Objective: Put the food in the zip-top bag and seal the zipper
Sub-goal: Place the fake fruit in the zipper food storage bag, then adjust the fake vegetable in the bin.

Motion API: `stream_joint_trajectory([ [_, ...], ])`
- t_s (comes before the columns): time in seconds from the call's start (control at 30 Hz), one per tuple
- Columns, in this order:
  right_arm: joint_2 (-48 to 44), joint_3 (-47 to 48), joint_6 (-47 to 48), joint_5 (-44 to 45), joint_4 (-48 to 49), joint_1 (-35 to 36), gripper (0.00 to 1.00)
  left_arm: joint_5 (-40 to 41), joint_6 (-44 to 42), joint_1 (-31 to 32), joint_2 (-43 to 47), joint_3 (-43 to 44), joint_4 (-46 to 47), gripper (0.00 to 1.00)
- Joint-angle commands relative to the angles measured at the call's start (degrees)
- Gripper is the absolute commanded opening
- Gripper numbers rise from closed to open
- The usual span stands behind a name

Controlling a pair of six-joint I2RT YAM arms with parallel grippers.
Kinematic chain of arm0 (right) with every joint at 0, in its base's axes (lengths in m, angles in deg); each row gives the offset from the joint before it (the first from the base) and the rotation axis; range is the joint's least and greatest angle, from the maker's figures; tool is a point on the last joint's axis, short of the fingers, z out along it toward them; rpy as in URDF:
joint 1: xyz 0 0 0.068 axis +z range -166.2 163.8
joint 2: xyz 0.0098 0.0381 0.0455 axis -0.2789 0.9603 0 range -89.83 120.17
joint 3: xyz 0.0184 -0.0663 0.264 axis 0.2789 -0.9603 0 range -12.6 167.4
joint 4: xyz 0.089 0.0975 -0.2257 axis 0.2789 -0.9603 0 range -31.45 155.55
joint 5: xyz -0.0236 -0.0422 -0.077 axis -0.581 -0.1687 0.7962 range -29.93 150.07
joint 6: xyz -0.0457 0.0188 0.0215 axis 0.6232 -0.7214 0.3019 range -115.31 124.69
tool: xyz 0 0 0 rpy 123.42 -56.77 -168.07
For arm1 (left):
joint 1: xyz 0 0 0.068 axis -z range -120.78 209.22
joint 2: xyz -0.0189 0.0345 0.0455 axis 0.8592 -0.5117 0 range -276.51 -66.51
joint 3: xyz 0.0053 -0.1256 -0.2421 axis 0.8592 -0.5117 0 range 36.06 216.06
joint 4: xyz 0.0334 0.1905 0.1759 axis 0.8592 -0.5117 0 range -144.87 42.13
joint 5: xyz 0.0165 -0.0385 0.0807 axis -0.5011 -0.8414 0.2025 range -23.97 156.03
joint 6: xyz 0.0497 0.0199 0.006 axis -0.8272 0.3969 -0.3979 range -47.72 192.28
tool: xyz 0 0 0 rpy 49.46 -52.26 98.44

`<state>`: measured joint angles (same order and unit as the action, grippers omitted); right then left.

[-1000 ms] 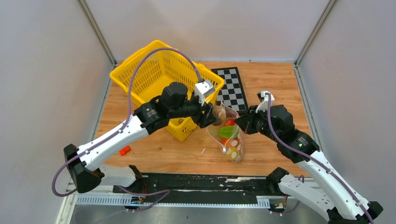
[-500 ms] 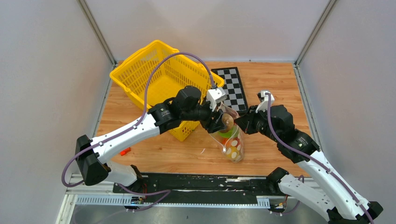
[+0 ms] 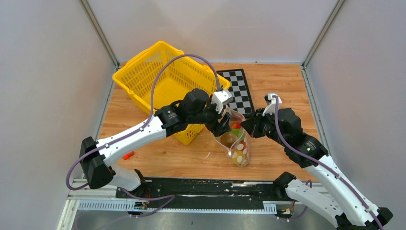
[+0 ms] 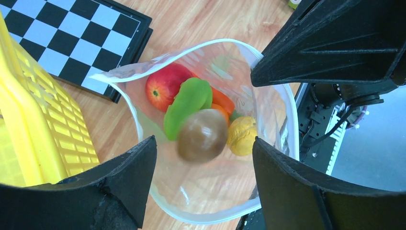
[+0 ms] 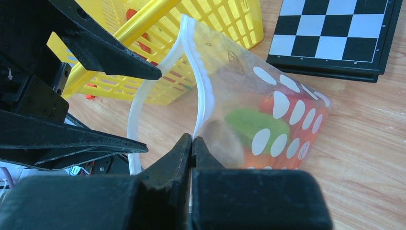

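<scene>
The zip-top bag (image 3: 238, 146), clear with white dots, stands open on the table. My right gripper (image 5: 192, 140) is shut on its mouth edge, pinching the pale zipper (image 5: 201, 91) and holding the mouth up. Directly above the mouth, my left gripper (image 4: 203, 143) is open with nothing between its fingers. A brown ball (image 4: 202, 135), blurred, is falling below it into the bag. Around the ball are a red apple (image 4: 163, 86), a green pepper (image 4: 187, 106), an orange carrot (image 4: 223, 101) and a yellow lemon (image 4: 242, 135). From above, the ball (image 3: 229, 139) shows in the bag's mouth.
A yellow mesh basket (image 3: 158, 76) stands at the back left, close behind my left arm. A black-and-white checkerboard (image 3: 237, 88) lies flat behind the bag. A small red block (image 3: 127, 155) sits near the front left edge.
My left gripper lowered the brown ball a little over the bag's mouth, then opened. The ball dropped out of it and is falling into the bag. The right gripper kept its hold.
</scene>
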<state>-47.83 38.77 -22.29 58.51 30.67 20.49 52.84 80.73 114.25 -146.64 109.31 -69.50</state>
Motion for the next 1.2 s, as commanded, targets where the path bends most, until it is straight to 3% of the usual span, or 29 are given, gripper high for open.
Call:
stream_joint_trajectory([
  [0.0,-0.94,0.43,-0.55,-0.02,2.72,0.20,0.00,0.34,-1.15,0.17,-0.01,2.13,0.12,0.81],
  [0.43,-1.38,-0.29,-0.78,0.23,2.79,0.14,0.00,7.52,-3.71,0.08,5.69,3.64,-2.73,0.89],
  [0.67,-1.28,-0.19,-0.60,0.16,2.79,0.19,0.00,22.08,-2.64,-1.19,8.70,3.09,-4.26,0.99],
  [0.9,-1.46,-0.19,-0.58,0.06,2.79,0.14,0.00,32.55,7.10,-8.54,9.36,3.42,-3.96,1.00],
  [1.17,-1.08,-0.24,-0.51,-0.63,3.49,0.21,0.00,34.92,27.36,-26.12,0.20,9.92,-11.17,1.00],
])
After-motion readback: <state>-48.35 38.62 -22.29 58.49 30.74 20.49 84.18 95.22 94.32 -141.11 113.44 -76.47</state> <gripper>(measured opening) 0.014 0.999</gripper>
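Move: The yellow basket's middle lies about 20 cm to the left hand's left, 16 cm ahead and 17 cm lower. The kiwi, already free of its open fingers, is some 3 cm right, 4 cm back and 8 cm below, over the bag's middle (6 cm right, 3 cm back, 15 cm below). The chessboard is 22 cm ahead, 6 cm right. From the right hand, still pinching the bag's rim, the basket lies 29 cm left, 16 cm ahead. Left hand rises about 5 cm, swings over 20 cm left and forward over the basket, opening fully, turning counter-clockwise. ##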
